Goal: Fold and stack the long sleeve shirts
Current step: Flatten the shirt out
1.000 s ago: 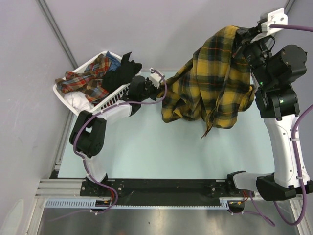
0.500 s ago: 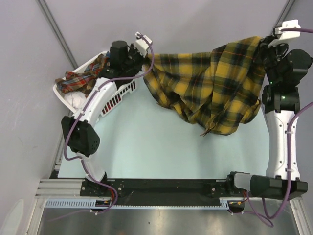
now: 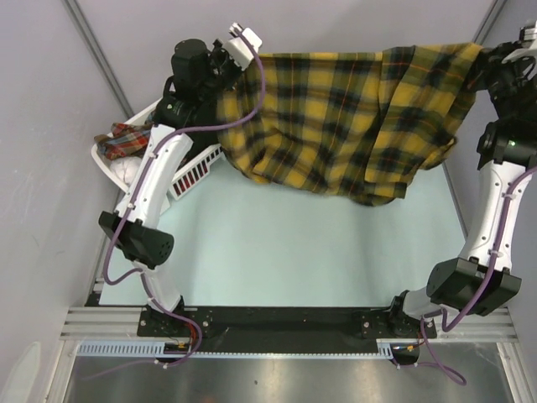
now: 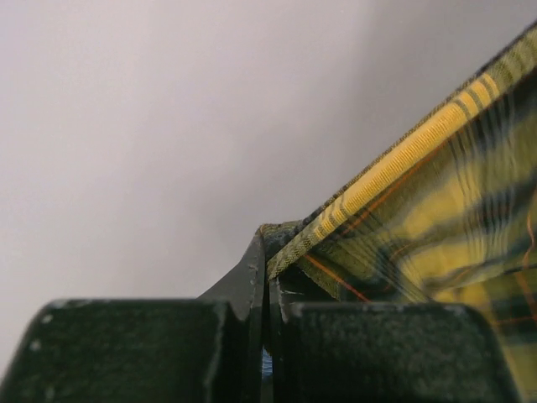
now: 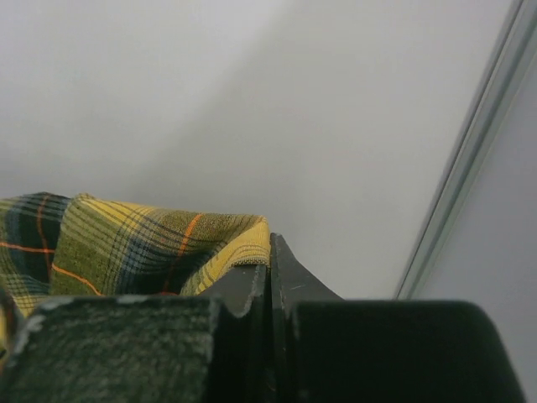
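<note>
A mustard-yellow and black plaid long sleeve shirt [image 3: 352, 117] hangs stretched wide in the air above the far half of the table. My left gripper [image 3: 228, 74] is shut on its left end, and in the left wrist view the hem [image 4: 394, 159] runs out from between the closed fingers [image 4: 250, 277]. My right gripper [image 3: 485, 65] is shut on the right end, where a yellow fold [image 5: 151, 243] lies pinched against the fingers [image 5: 285, 277]. The shirt's lower edge sags toward the table.
A white slatted basket [image 3: 195, 168] stands at the far left, holding a red plaid garment [image 3: 126, 138] and a white one [image 3: 126, 170]. The pale green table [image 3: 285, 252] lies under the shirt. Grey walls close in on both sides.
Both arms have moved apart, pulling the bunched shirt out into a wide sheet. My left gripper, already at the shirt's left end beside the basket, lifted it.
</note>
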`<control>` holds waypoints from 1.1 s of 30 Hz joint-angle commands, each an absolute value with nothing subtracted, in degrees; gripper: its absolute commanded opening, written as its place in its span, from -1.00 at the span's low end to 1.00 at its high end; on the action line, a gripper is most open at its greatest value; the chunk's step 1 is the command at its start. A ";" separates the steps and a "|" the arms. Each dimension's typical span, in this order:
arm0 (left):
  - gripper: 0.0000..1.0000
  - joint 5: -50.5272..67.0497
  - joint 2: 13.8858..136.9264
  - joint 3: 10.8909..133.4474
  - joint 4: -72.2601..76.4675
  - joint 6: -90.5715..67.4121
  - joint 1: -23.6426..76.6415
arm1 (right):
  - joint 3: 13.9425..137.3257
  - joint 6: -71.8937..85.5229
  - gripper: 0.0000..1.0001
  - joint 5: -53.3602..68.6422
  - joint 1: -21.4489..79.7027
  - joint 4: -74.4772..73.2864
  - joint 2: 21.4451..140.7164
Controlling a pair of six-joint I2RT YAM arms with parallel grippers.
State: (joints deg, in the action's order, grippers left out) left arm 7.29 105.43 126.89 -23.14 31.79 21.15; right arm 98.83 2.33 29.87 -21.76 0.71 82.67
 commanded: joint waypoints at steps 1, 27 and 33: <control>-1.00 -4.56 98.88 125.33 -16.70 48.75 23.20 | 105.03 1.32 -1.00 29.18 -25.05 12.13 79.80; -1.00 1.50 71.81 114.34 -4.31 33.05 23.20 | 113.70 -7.11 -1.00 18.73 -30.94 16.79 63.36; -1.00 4.57 72.86 123.38 -3.96 29.62 23.20 | 126.10 -10.02 -1.00 16.44 -30.85 18.90 69.16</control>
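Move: The yellow-and-black shirt hangs stretched between both grippers. Its middle is about 24 cm right of the left hand, 3 cm back and 22 cm below, and about 24 cm left of the right hand, 2 cm ahead and 25 cm below. The laundry basket stands some 17 cm left of the left hand, 2 cm nearer and 38 cm down. Bare table opens about 28 cm back and 10 cm right of that hand, 46 cm down. The shirt's top edge stays pinched in both closed grippers as they lift it, briefly slow, then swing it fast up and back towards the bases, also drifting left. The left hand goes roughly 25 cm back and as much up; the right slightly farther. Both wrists tip their fingers upward, the right more steeply, by over 50 degrees. ##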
